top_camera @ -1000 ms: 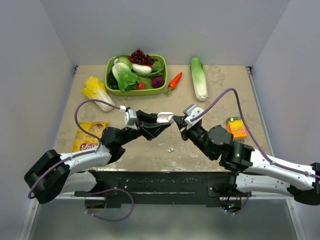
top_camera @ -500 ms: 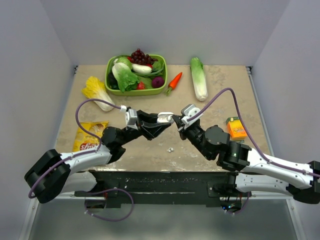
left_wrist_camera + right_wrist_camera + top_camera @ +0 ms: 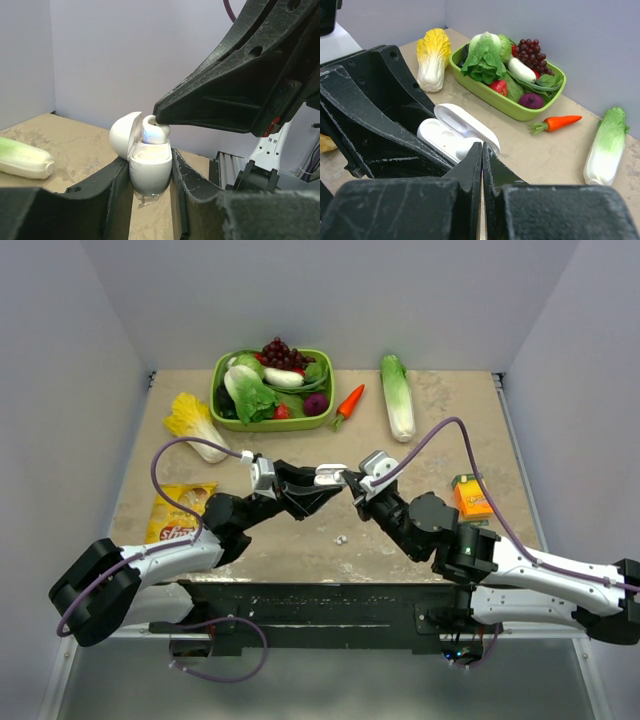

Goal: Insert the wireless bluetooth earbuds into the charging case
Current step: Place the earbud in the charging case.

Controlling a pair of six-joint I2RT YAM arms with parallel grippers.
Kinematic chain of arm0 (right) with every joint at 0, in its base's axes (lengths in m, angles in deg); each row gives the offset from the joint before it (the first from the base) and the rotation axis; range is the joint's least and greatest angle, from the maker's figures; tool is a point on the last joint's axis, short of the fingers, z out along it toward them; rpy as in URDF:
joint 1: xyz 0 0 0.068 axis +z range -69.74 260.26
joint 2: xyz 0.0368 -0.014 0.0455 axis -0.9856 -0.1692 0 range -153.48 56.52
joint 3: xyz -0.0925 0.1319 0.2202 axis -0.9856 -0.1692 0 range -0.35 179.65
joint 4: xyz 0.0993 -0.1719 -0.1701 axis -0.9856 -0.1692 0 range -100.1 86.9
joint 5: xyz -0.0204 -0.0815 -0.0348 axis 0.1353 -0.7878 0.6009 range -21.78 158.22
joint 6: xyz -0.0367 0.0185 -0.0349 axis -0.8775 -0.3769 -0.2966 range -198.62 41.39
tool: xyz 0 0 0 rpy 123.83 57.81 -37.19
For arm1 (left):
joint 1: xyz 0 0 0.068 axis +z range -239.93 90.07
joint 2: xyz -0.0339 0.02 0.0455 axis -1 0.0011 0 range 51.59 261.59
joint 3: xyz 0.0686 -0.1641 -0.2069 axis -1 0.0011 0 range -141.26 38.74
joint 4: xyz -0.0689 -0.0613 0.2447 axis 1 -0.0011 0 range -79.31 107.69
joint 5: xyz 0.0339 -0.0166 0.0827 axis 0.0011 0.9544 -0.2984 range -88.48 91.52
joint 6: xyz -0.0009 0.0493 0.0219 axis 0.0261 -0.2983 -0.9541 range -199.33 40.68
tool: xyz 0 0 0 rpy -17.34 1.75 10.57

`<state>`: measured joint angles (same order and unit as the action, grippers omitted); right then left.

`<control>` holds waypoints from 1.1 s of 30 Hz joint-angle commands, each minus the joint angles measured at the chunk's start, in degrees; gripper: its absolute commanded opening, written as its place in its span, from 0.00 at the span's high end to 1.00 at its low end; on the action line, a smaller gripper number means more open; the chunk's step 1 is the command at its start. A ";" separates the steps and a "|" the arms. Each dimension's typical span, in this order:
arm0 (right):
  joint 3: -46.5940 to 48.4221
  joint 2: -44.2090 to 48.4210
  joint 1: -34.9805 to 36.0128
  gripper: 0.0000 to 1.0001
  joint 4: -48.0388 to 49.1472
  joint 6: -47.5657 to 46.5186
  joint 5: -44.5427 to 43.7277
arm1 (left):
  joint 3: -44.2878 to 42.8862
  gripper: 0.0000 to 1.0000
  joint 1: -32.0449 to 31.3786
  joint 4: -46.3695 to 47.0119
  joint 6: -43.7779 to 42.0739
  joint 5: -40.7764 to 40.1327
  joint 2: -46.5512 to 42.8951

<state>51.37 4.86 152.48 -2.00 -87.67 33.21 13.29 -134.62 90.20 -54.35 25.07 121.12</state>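
My left gripper (image 3: pixel 322 483) is shut on the white charging case (image 3: pixel 330 476) and holds it above the table with its lid open. In the left wrist view the case (image 3: pixel 150 172) stands upright between the two black fingers (image 3: pixel 112 187). One white earbud (image 3: pixel 155 131), glowing blue, sits at the case's top socket. The tips of my right gripper (image 3: pixel 158 114) are shut and rest on that bud with nothing between them. In the right wrist view the same bud (image 3: pixel 464 148) lies just ahead of the shut tips (image 3: pixel 482 146). A second earbud (image 3: pixel 341 538) lies on the table below.
A green basket (image 3: pixel 270 426) of vegetables and grapes stands at the back. A carrot (image 3: pixel 349 402) and a long green cabbage (image 3: pixel 397 395) lie to its right, a yellow cabbage (image 3: pixel 195 423) to its left. A chips bag (image 3: pixel 178 512) lies left, an orange juice box (image 3: pixel 472 495) right.
My right gripper has edged left, closer onto the case. The left arm and the case have stayed still.
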 commanded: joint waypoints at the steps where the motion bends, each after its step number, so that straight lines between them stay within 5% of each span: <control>1: 0.75 -1.34 1.07 1.00 0.13 -0.61 1.52 | -3.02 1.00 0.30 9.40 -0.01 -2.11 -0.98; 13: 0.31 -0.46 1.78 1.00 -0.93 0.01 0.11 | -3.11 1.00 0.30 9.49 -0.27 -2.72 -1.51; 20: -0.31 1.38 1.78 0.72 -0.49 0.71 -1.47 | -2.67 1.00 0.30 9.49 -0.36 -2.63 -1.95; 33: 2.06 1.04 1.69 0.65 1.53 1.50 -2.44 | -1.71 1.00 0.21 10.19 0.34 -2.54 -1.60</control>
<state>51.37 5.69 154.12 -2.48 -87.02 32.71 13.02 -134.62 90.24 -54.38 23.34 120.31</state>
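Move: The earbud sits skewed on the near end of the charging case, about 1 cm ahead of my right hand, 1 cm to its left and 1 cm lower. The case's middle lies some 3 cm to that hand's left and 1 cm ahead, about 2 cm lower, with its open lid roughly 2 cm farther out than the case's middle. From my left hand, which already grips the case, the earbud is about 3 cm to the right, 1 cm ahead and 3 cm higher. With my right fingertips shut against the earbud, I nudge left along the case by a bit under 1 cm, dipping slightly. Then I ease back about 1 cm and part the fingers to roughly a third open while the hand slips right and a little up, leaving them spread around the earbud's end. My left hand keeps its grip on the case and rises slightly. ##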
